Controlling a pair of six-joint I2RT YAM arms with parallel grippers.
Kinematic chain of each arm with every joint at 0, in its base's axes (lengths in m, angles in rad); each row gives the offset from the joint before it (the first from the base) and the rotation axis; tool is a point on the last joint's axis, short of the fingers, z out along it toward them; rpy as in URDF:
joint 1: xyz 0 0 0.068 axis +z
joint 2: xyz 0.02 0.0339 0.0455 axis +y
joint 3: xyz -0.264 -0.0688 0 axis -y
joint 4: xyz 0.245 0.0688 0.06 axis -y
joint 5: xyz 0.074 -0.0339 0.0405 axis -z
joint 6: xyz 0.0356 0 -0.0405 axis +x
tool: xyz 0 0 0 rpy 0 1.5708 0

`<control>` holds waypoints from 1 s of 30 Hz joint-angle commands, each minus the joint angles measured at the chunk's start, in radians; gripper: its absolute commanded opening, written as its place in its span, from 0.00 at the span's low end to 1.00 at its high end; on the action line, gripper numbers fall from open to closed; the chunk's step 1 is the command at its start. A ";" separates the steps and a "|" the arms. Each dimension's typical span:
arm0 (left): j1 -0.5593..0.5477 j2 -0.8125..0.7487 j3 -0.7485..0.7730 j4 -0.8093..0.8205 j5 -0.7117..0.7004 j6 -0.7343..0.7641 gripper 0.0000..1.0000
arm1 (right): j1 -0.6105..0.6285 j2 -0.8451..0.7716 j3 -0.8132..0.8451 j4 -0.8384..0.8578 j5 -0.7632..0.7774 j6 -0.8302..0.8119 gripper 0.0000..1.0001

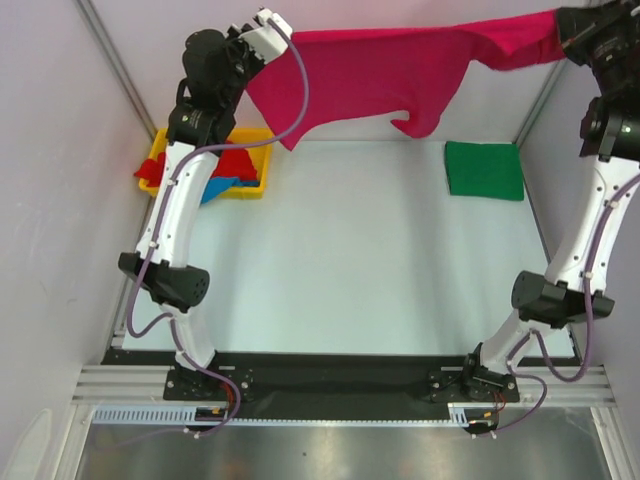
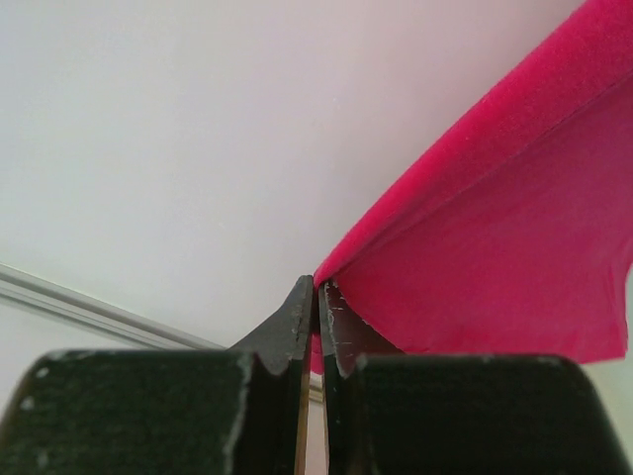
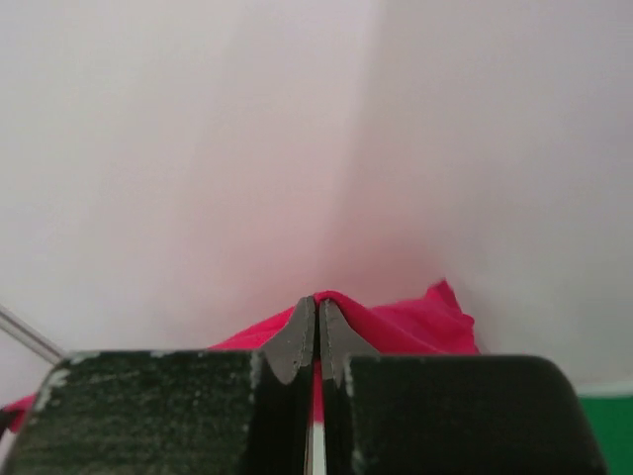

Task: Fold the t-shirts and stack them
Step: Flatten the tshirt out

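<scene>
A magenta-pink t-shirt (image 1: 380, 70) hangs stretched in the air across the back of the table, one sleeve drooping near the middle. My left gripper (image 1: 283, 32) is shut on its left end. In the left wrist view the cloth (image 2: 495, 237) runs off to the right from the closed jaws of the left gripper (image 2: 316, 287). My right gripper (image 1: 562, 25) is shut on the shirt's right end, and pink cloth (image 3: 415, 327) bunches around the tips of the right gripper (image 3: 316, 300). A folded green t-shirt (image 1: 484, 169) lies flat at the back right.
A yellow tray (image 1: 160, 150) at the back left holds a red t-shirt (image 1: 235, 162) and a blue one (image 1: 218, 186). Pale walls and metal frame posts (image 1: 115, 60) close in the back and sides. Green cloth (image 3: 603, 426) shows at the right wrist view's lower right corner.
</scene>
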State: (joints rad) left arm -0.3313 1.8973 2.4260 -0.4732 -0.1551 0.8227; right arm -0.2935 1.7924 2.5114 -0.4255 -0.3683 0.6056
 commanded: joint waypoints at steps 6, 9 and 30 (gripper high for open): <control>0.006 -0.277 -0.561 0.088 0.025 -0.008 0.07 | -0.022 -0.523 -0.875 -0.044 0.183 -0.227 0.00; -0.023 -0.409 -0.907 0.097 0.066 0.035 0.08 | -0.013 -0.747 -1.185 -0.128 0.212 -0.244 0.00; -0.135 -0.745 -1.688 -0.505 0.290 -0.065 0.07 | 0.316 -1.186 -1.703 -0.763 0.272 0.068 0.00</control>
State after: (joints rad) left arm -0.4591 1.2308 0.7578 -0.7811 0.0532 0.7628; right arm -0.0212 0.6254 0.7490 -1.0996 -0.1268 0.6067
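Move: Some 50 cm below the left hand, 31 cm back and 3 cm to its left is the front-left table spot where its shirt corner is taken; the table's near edge lies 42 cm straight back, and the yellow bin 8 cm ahead, 12 cm left. For the right hand, the front-right table spot is about 58 cm below, 31 cm back and 9 cm left, the green mat roughly 13 cm ahead, 2 cm right. Swinging the pink t-shirt down out of the air, both hands drop about 47 cm, steeply at first, then increasingly back towards the table's near edge, some 30 cm in all; the right also drifts left. Both wrists tip from pointing forward to pointing down, about 70 degrees, while the shut fingers keep pinching their shirt corners. ##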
